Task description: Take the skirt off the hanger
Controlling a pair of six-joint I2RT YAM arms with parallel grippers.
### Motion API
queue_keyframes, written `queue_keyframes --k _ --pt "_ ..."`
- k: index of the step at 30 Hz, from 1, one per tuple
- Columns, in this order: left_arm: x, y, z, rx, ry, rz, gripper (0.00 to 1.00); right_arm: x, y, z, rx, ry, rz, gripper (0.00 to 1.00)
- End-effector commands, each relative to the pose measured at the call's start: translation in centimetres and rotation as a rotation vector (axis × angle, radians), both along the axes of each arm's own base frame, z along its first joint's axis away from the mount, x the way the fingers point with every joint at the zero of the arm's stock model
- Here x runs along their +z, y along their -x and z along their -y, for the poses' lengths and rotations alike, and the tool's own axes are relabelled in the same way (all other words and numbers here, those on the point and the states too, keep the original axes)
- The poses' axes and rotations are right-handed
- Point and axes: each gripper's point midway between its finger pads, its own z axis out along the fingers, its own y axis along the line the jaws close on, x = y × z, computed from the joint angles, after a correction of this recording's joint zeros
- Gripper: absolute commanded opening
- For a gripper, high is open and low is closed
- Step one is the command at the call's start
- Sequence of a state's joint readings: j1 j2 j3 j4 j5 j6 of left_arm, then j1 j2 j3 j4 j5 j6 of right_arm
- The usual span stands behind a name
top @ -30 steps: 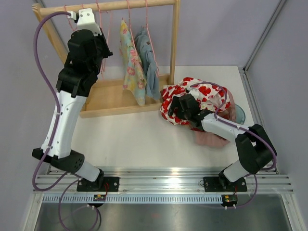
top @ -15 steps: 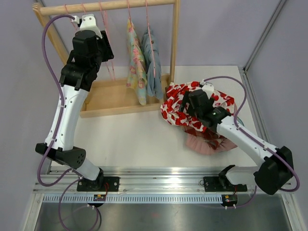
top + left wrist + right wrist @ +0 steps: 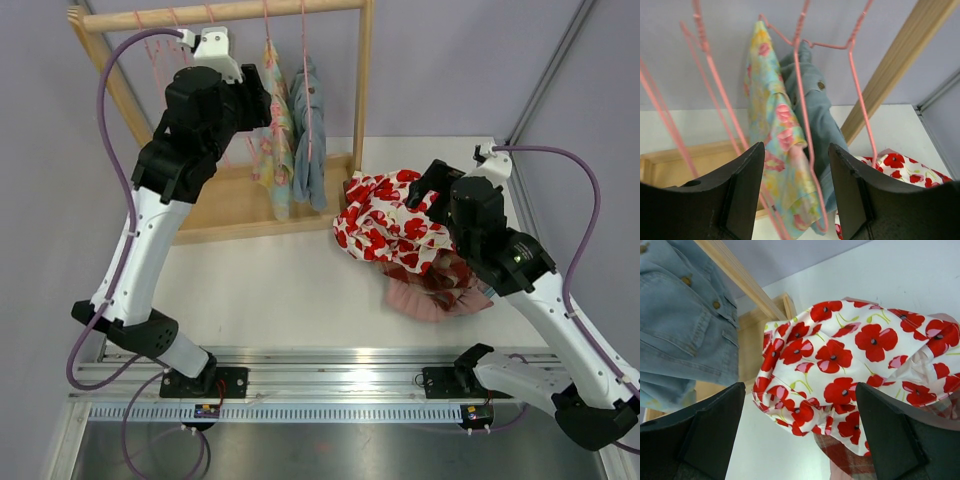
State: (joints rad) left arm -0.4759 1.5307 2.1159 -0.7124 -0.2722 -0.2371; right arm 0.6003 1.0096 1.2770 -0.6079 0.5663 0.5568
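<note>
Two skirts hang on pink wire hangers from the wooden rack's rail: a floral pastel skirt and a light denim skirt just right of it. My left gripper is open at hanger height, facing the floral skirt from its left, with nothing gripped. A pink hanger wire shows in line with the gap. My right gripper hovers open above a red-poppy skirt lying crumpled on the table.
Empty pink hangers hang left of the floral skirt. The rack's right post and wooden base stand at the back. Pink and plaid garments lie under the poppy skirt on the white table.
My left gripper opened and moved right along the rail, from the empty hangers to the floral skirt. My right arm lifted up and back from the poppy skirt.
</note>
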Motion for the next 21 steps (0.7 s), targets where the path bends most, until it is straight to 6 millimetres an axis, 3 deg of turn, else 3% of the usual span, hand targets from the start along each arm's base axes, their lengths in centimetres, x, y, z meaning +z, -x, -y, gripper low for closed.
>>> queue_keyframes --k 1,5,10,16,17,19,21 --pt "-0.1 -1.4 2.4 -0.042 0.019 0.009 0.56 -1.8 0.6 0.4 0.001 0.049 -0.049 0.99" --pt "-1.1 -2.9 3.9 -0.047 0.021 -0.005 0.56 -1.8 1.4 1.2 -0.004 0.063 -0.048 0.99" --pt "-3.0 -5.0 4.0 0.015 0.013 -0.038 0.50 -1.6 2.0 1.6 0.002 0.073 -0.041 1.00" --pt "-4.0 -6.0 4.6 0.019 0.011 -0.050 0.27 -2.0 2.3 1.9 0.005 0.084 -0.042 1.00" --pt "-4.3 -6.1 4.7 0.016 0.006 -0.055 0.14 -2.0 2.2 1.7 0.013 0.081 -0.042 0.99" --pt "-3.9 -6.2 4.7 0.013 0.001 -0.044 0.00 -2.1 2.2 1.5 0.019 0.083 -0.045 1.00" --pt "-3.3 -5.9 4.6 0.005 -0.014 -0.034 0.00 -1.8 2.2 0.6 0.077 0.082 -0.027 0.99"
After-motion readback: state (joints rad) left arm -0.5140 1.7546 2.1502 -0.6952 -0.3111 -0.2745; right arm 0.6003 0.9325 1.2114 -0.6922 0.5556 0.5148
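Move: The near wire of the floral skirt's pink hanger is the left hand's mark: at the height to be gripped it stands about 6 cm ahead, 4 cm right and 7 cm lower. The floral skirt hangs some 5 cm beyond that wire and lower, the denim skirt roughly 6 cm right of the floral one. The nearest empty hanger is about 5 cm left and 6 cm ahead of the hand. From the right hand the wire is some 15 cm ahead, 31 cm left and 7 cm higher. The left fingers pinch the near wire of the floral skirt's hanger: half open, the hand sinks about 8 cm while reaching 6 cm forward and 5 cm right to that wire, tipping down some 10 degrees, and shuts on it as the travel dies out. The wide-open right hand eases a few centimetres down, back and to its right over the poppy skirt. ##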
